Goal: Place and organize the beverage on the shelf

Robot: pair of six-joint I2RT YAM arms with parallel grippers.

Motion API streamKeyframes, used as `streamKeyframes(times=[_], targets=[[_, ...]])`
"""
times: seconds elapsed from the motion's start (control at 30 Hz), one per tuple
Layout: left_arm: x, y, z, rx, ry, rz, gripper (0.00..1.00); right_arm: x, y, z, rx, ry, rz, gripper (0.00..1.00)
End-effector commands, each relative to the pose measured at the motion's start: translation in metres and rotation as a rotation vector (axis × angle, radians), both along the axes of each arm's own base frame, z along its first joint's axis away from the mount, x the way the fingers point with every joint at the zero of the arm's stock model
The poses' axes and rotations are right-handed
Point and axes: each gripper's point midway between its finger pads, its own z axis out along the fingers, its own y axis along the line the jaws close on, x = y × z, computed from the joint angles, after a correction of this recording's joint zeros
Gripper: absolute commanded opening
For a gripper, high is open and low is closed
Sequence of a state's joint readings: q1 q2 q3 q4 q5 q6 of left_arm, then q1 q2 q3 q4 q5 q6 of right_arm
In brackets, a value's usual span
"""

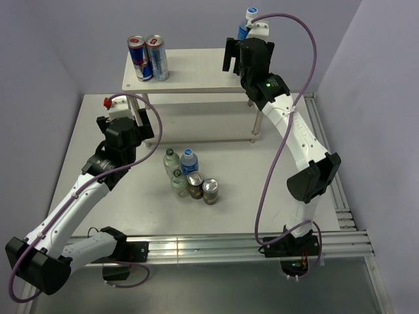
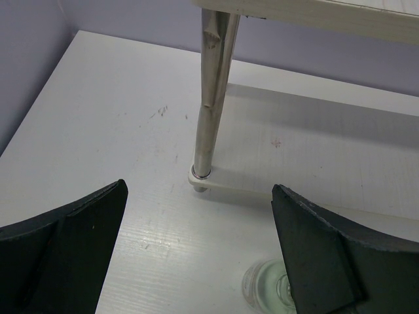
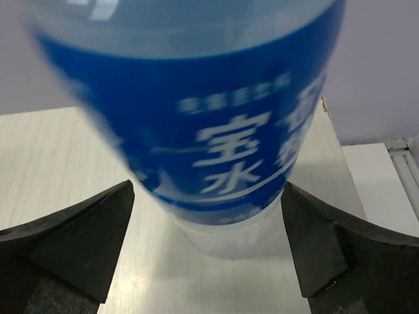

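A clear blue-labelled, blue-capped bottle [image 1: 246, 26] [image 3: 196, 111] stands on the right end of the cream shelf's top board [image 1: 196, 69] [image 3: 59, 150]. My right gripper [image 1: 249, 47] [image 3: 208, 242] is open, one finger close on each side of the bottle's base. The rest of the beverage stands on the table in front of the shelf: two green-capped bottles [image 1: 171, 157] [image 1: 178, 178], a blue-labelled bottle [image 1: 189, 159] and two dark cans [image 1: 195, 185] [image 1: 211, 191]. My left gripper [image 1: 123, 118] [image 2: 200, 242] is open and empty above the table near a shelf leg [image 2: 209, 98], with a clear bottle [image 2: 265, 288] by its right finger.
Two tall blue-and-silver cans [image 1: 137, 57] [image 1: 157, 57] stand at the left end of the shelf's top board. The shelf's lower board [image 1: 196, 121] lies beneath. An aluminium rail [image 1: 229, 245] runs along the near table edge and a frame [image 1: 327, 150] along the right side.
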State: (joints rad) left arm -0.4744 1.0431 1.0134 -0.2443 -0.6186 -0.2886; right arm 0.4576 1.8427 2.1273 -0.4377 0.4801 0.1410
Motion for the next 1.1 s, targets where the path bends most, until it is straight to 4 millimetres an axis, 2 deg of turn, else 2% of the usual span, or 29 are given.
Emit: streamKeyframes(times=[0.0,0.1,0.13,0.2,0.23,0.3,0.5,0.53,0.6,0.63,0.7,0.73,0.77,0.8,0.9,0.93,1.07], targets=[[0.000,0.003,0.014,-0.009,-0.048,0.004,0.99,-0.016,-0.004,0.028,0.041,-0.067,-0.002,1.00],[0.000,0.004,0.014,-0.010,-0.046,0.006,0.99,-0.023,-0.001,0.024,0.045,-0.058,0.006,1.00],[0.000,0.003,0.014,-0.010,-0.048,0.005,0.99,-0.024,0.000,0.013,0.038,-0.036,0.006,1.00],[0.000,0.003,0.015,-0.011,-0.049,0.005,0.99,-0.034,0.001,0.016,0.049,-0.048,0.008,1.00],[0.000,0.004,0.014,-0.011,-0.049,0.005,0.99,-0.037,0.001,0.003,0.041,-0.026,0.003,1.00],[0.000,0.004,0.014,-0.011,-0.048,0.005,0.99,-0.050,0.003,0.009,0.058,-0.050,0.010,1.00],[0.001,0.006,0.015,-0.013,-0.049,0.013,0.99,-0.091,0.006,-0.008,0.088,-0.018,0.015,1.00],[0.000,0.006,0.014,-0.012,-0.048,0.013,0.99,-0.107,0.013,-0.016,0.091,-0.005,0.043,1.00],[0.000,0.006,0.015,-0.013,-0.049,0.013,0.99,-0.126,0.027,-0.025,0.114,-0.002,0.087,1.00],[0.000,0.006,0.015,-0.014,-0.050,0.014,0.99,-0.148,0.047,-0.043,0.108,0.023,0.156,1.00],[0.000,0.008,0.015,-0.012,-0.049,0.017,0.99,-0.172,0.077,-0.060,0.153,0.053,0.268,1.00],[0.001,0.007,0.014,-0.012,-0.047,0.017,0.99,-0.191,0.094,-0.081,0.152,0.090,0.339,1.00],[0.001,0.007,0.015,-0.014,-0.050,0.016,0.99,-0.200,0.108,-0.087,0.177,0.099,0.396,1.00],[0.001,0.007,0.015,-0.013,-0.048,0.017,0.99,-0.210,0.117,-0.107,0.185,0.137,0.422,1.00],[0.001,0.008,0.014,-0.013,-0.046,0.021,0.99,-0.231,0.144,-0.129,0.207,0.179,0.512,1.00],[0.001,0.009,0.015,-0.015,-0.050,0.022,0.99,-0.232,0.151,-0.140,0.197,0.204,0.523,1.00],[0.000,0.010,0.015,-0.013,-0.052,0.026,0.99,-0.233,0.168,-0.162,0.183,0.244,0.536,1.00]])
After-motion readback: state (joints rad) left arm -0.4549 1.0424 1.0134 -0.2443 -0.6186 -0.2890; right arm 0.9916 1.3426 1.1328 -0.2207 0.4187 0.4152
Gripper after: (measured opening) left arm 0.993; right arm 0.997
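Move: The Pocari bottle next in turn stands on the table about 21 cm back from the right hand, 18 cm to its left and some 31 cm below. On its left side, the far glass bottle is 6 cm left and 2 cm farther out, the near glass bottle 4 cm left and 5 cm nearer; the near can stands 7 cm nearer and 1 cm right of it. From the idle left hand the Pocari bottle lies about 18 cm right, 4 cm back and 19 cm below. With its fingers already wide open around the bottle set on the shelf top, the right hand sinks about 4 cm as it starts to draw back, then pulls back off that bottle at nearly the same height. Clear of it, the hand sweeps back, left and down in a curve towards the Pocari bottle on the table, some 24 cm back, 17 cm down and 15 cm left in all, swinging its fingers about 30 degrees counter-clockwise and tipping them down, still open and short of gripping. ##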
